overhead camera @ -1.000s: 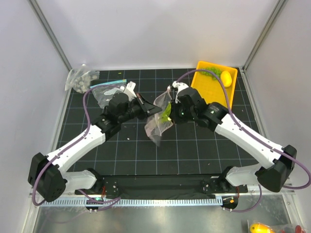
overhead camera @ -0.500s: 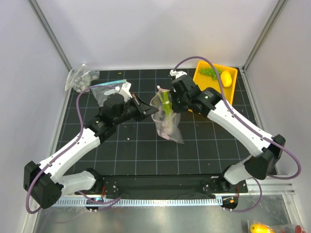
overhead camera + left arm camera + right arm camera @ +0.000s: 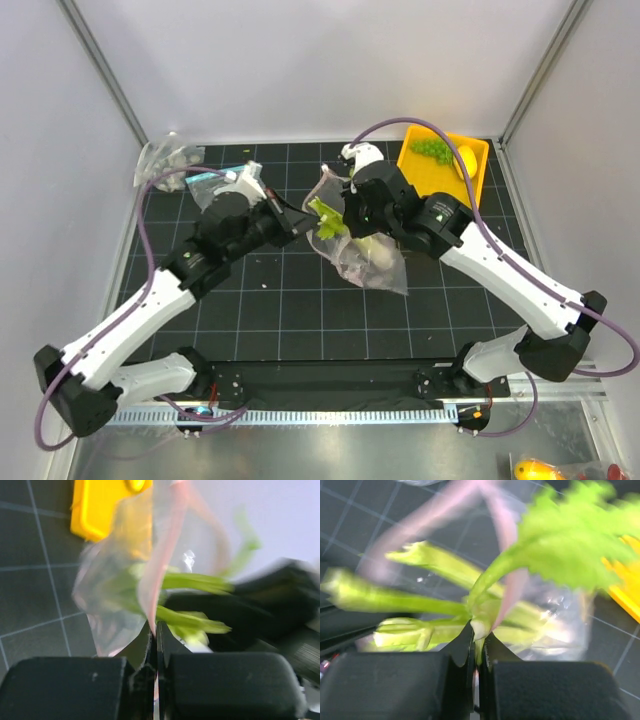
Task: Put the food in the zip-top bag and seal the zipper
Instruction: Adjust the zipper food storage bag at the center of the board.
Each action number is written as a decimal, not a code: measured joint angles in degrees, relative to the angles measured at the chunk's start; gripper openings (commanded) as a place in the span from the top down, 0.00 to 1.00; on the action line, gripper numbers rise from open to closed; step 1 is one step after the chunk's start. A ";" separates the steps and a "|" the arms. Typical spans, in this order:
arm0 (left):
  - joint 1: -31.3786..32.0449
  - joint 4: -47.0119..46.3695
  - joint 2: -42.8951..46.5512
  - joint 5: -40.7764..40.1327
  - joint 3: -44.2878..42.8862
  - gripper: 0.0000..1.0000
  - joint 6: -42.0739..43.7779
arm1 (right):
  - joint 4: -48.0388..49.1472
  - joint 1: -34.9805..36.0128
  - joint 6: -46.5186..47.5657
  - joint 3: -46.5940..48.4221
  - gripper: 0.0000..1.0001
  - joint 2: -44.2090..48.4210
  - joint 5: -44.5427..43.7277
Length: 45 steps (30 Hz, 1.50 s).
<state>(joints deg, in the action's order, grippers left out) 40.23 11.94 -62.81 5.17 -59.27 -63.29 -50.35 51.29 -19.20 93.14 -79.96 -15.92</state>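
Note:
The zip-top bag hangs between both grippers over the mat's middle, the celery inside it with green leaves poking out of the mouth. My left gripper is shut on the pink zipper rim, jaws pinched on the film. My right gripper is shut on the opposite rim; in its wrist view the gripper pinches the pink strip and a celery leaf together. The grapes and lemon lie on the yellow tray.
A clear bag with a light-blue strip lies on the mat behind my left arm. A bunched dotted bag sits in the back left corner. White walls close in the mat on three sides.
Both grippers have lifted and moved back with the bag. Its body has swung to the lower right, and the celery's leaves now stick out on the left side.

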 measured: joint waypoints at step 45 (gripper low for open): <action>0.59 5.18 9.64 -11.39 -2.67 1.00 6.75 | 5.62 -6.75 -0.76 -9.77 0.99 0.85 5.49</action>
<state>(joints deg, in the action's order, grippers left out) 40.82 17.12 -53.17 -6.22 -61.93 -56.53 -44.73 44.53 -19.97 83.37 -79.11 -10.44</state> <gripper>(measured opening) 0.020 0.061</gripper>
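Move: The zip-top bag with the celery is pinched at its rim by both grippers. Its middle is swung out to the right, about 9 cm right of the left hand, 2 cm back and 10 below; from the right hand it lies some 3 cm right, 2 cm back and 10 below. The yellow tray's middle is roughly 26 cm ahead and 27 to the right of the right hand, 28 below. The empty bag lies about 23 cm ahead and 30 left of the left hand, 30 below. Keep both grippers shut on the bag's rim and shake it quickly up and down in the air. Bob the left hand up, down, up, down, then sharply up about 9 cm, ending some 5 cm higher and 5 farther left with its fingers tipped up a little; bob the right hand less, finishing on a drop, so that the hands spread. ##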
